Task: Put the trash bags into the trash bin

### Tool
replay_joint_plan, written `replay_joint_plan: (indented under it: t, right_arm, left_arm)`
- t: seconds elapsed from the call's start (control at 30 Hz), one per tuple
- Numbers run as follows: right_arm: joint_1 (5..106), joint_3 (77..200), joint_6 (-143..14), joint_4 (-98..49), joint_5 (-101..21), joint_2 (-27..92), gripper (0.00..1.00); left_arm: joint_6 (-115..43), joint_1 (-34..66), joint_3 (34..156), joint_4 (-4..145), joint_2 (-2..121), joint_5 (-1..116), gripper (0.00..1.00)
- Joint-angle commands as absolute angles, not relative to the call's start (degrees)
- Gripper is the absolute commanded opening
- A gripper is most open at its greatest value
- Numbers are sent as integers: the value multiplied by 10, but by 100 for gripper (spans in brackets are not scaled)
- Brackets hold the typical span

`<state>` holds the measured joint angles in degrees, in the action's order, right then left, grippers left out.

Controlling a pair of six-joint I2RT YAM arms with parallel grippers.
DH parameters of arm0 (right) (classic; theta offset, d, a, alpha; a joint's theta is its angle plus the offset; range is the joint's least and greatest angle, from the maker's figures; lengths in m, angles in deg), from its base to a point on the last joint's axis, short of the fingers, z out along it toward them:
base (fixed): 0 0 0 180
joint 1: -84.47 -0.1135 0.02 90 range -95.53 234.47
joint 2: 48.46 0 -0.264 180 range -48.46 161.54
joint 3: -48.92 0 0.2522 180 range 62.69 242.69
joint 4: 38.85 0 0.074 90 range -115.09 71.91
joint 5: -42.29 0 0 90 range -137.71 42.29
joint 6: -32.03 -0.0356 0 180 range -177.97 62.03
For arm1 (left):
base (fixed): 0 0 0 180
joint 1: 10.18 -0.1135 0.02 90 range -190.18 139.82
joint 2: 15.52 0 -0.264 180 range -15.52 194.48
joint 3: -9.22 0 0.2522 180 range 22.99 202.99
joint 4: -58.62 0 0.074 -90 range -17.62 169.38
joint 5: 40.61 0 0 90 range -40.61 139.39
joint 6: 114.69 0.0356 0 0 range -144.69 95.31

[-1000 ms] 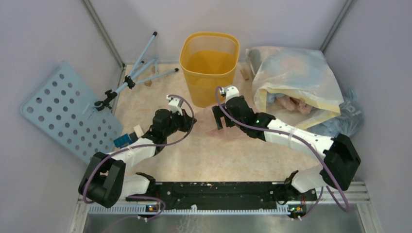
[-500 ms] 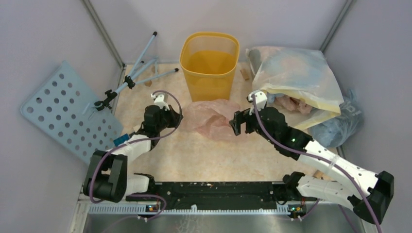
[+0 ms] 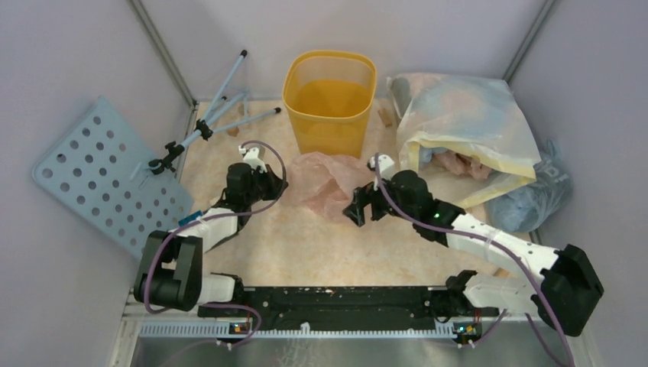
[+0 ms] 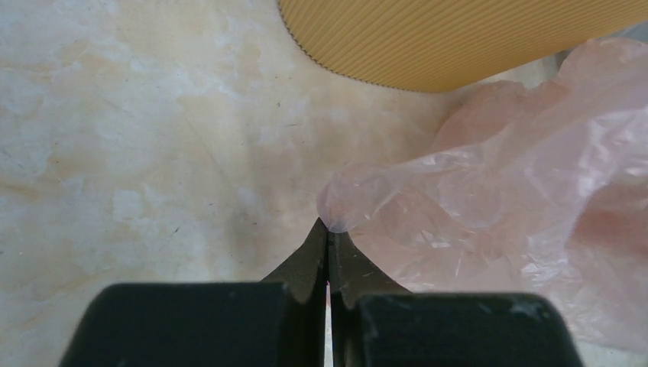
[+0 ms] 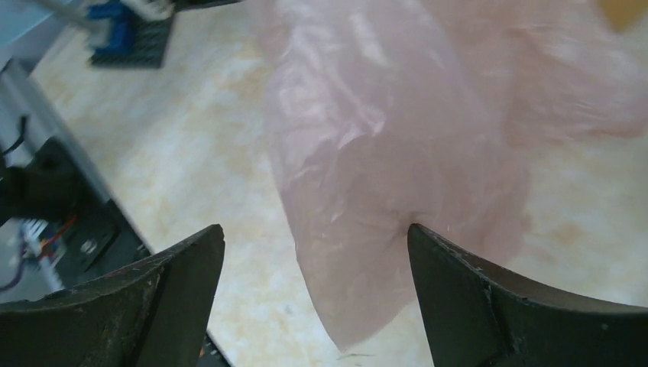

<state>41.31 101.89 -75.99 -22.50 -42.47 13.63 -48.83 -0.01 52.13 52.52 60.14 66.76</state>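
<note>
The pale pink trash bag (image 3: 325,183) lies crumpled on the table just in front of the yellow-orange trash bin (image 3: 330,95). My left gripper (image 3: 281,183) is at the bag's left edge. In the left wrist view the left gripper (image 4: 327,229) is shut, pinching a fold of the bag (image 4: 497,199), with the bin's wall (image 4: 458,38) above it. My right gripper (image 3: 354,213) is at the bag's near right side. In the right wrist view the right gripper (image 5: 313,229) is wide open over the bag's lower tip (image 5: 397,153), and its right finger (image 5: 458,283) touches the film.
A large whitish-yellow sack (image 3: 466,126) lies to the right of the bin, with a grey-blue bag (image 3: 542,191) beside it. A blue perforated board (image 3: 99,176) and a folded tripod (image 3: 206,126) are at the left. Small wooden blocks (image 3: 384,117) lie near the bin.
The bag was lying crumpled between both grippers half a second ago. Now the right gripper is still open and has moved left and nearer. The bag is more bunched. The left gripper has moved left and lower over the last second.
</note>
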Motion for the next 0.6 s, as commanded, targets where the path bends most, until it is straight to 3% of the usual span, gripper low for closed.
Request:
replay_joint_plan:
  t: [0.0, 0.2, 0.57]
  right_arm:
    - [317, 1079, -728, -302, -340, 184, 88]
    - [244, 1121, -710, -320, -325, 233, 85]
    - [255, 1018, -742, -272, -535, 68, 84]
  left_arm:
    - [-490, -3, 545, 504, 612, 704, 0]
    - [-493, -2, 550, 502, 623, 717, 0]
    - [-479, -3, 556, 514, 625, 703, 0]
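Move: The pink trash bag, its edge already pinched by the left fingers, has its middle about 8 cm ahead of the right hand, 9 cm to its left and 9 cm below; from the left hand that is some 11 cm right, 4 cm lower. The yellow bin stands about 24 cm ahead and 9 cm left of the right hand, the white bag some 22 cm ahead and 23 cm right of it. Right hand, open, sweeps 13 cm left and back by the pink bag, then rises 4 cm, easing right. ##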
